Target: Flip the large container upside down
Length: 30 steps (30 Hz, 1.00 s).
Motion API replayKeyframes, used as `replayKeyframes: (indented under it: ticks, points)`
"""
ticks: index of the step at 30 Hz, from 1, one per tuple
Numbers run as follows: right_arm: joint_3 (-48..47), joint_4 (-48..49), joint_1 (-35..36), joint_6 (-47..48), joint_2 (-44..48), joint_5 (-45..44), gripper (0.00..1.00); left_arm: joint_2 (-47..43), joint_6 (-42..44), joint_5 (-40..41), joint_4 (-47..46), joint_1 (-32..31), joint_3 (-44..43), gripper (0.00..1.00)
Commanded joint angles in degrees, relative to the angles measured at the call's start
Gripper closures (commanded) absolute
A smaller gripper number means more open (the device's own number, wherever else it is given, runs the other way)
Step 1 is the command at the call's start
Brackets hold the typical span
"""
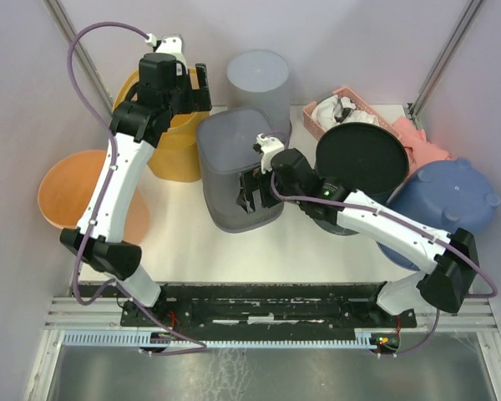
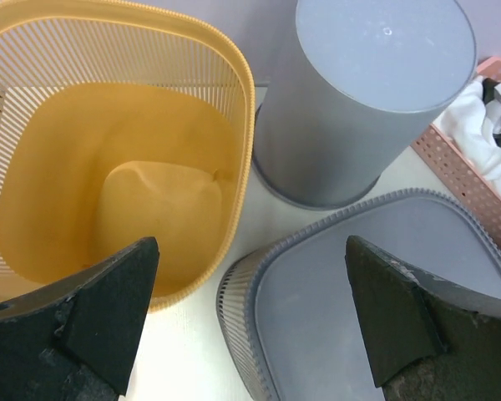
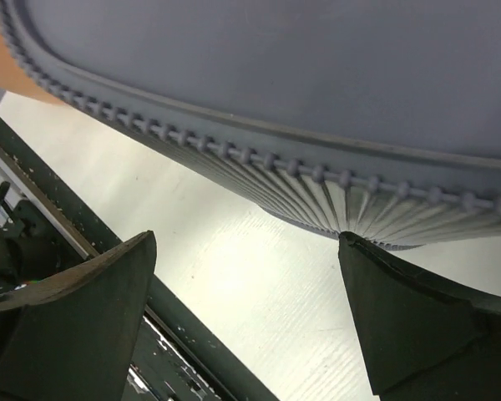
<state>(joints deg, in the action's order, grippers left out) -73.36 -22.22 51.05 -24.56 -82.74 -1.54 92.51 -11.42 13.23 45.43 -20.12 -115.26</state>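
The large container (image 1: 234,159) is a grey slatted basket in the middle of the table, standing with its flat solid base facing up. The left wrist view shows that base (image 2: 376,276) at lower right, and the right wrist view shows its ribbed wall and beaded edge (image 3: 317,83) overhead. My left gripper (image 1: 197,88) hangs open above the gap between the yellow basket and the grey one, with nothing between its fingers (image 2: 250,242). My right gripper (image 1: 247,194) is open beside the container's near right side, its jaws empty (image 3: 246,237).
A yellow slatted basket (image 1: 179,150) stands upright and empty to the left. A grey round bin (image 1: 257,75) stands inverted behind. A pink basket (image 1: 351,104) with cloths, a black round bin (image 1: 361,159) and a blue tub (image 1: 447,196) crowd the right. An orange bowl (image 1: 67,188) sits far left.
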Motion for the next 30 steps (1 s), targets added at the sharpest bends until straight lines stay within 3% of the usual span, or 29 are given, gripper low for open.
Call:
replayKeyframes:
  ticks: [1, 10, 17, 20, 23, 25, 26, 30]
  points:
    - [1.2, 3.8, 0.0, -0.4, 7.0, -1.8, 0.01, 4.5, 5.2, -1.2, 0.4, 0.8, -6.9, 0.01]
    - [8.6, -5.0, 0.0, 3.9, 24.4, -10.2, 0.01, 17.6, 6.5, 1.7, 1.9, 2.4, -16.4, 0.06]
    - [8.9, -7.1, 0.0, 6.1, 28.5, -14.8, 0.01, 21.9, 4.6, 5.7, 1.5, 2.4, -15.3, 0.16]
    - [8.5, -7.2, 0.0, 5.9, 27.3, -15.1, 0.01, 22.4, 5.0, 6.6, 1.5, 2.4, -14.7, 0.29]
    - [7.9, -7.4, 0.0, 5.7, 25.2, -14.8, 0.01, 22.8, 5.7, 7.3, 1.6, 2.4, -14.4, 0.49]
    - [7.5, -7.2, 0.0, 5.5, 23.9, -13.9, 0.01, 22.8, 6.0, 7.6, 1.9, 2.4, -14.5, 0.83]
    - [7.5, -6.7, 0.0, 5.5, 23.2, -13.0, 0.01, 22.8, 6.0, 8.1, 2.1, 2.4, -14.7, 0.95]
    - [9.4, -2.3, 0.1, 6.5, 20.1, -9.4, 0.01, 20.3, 6.8, 8.3, 2.5, 2.5, -16.3, 0.97]
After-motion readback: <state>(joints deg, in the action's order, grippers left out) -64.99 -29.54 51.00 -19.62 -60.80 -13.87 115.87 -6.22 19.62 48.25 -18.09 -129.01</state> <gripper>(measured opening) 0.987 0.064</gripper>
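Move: The yellow container's middle lies about 10 cm ahead of my left hand, 12 cm to its left and 22 cm down. The grey upside-down container is about level with that hand, 11 cm to its right, and the light grey drum 19 cm ahead and 15 cm right, both equally low. From my right hand the yellow container is some 22 cm ahead and 24 cm left; the grey one is 11 cm ahead, 2 cm left, and the open dark container 6 cm ahead, 27 cm right. I reach my left hand forward about 9 cm and down 10 cm to the yellow container's right-hand rim, tipping the fingers some 10 degrees further down, then shut them to pinch that rim. Meanwhile my right hand, still open, leaves the grey upside-down container, going right about 10 cm and up, then settling part of the way back down. ##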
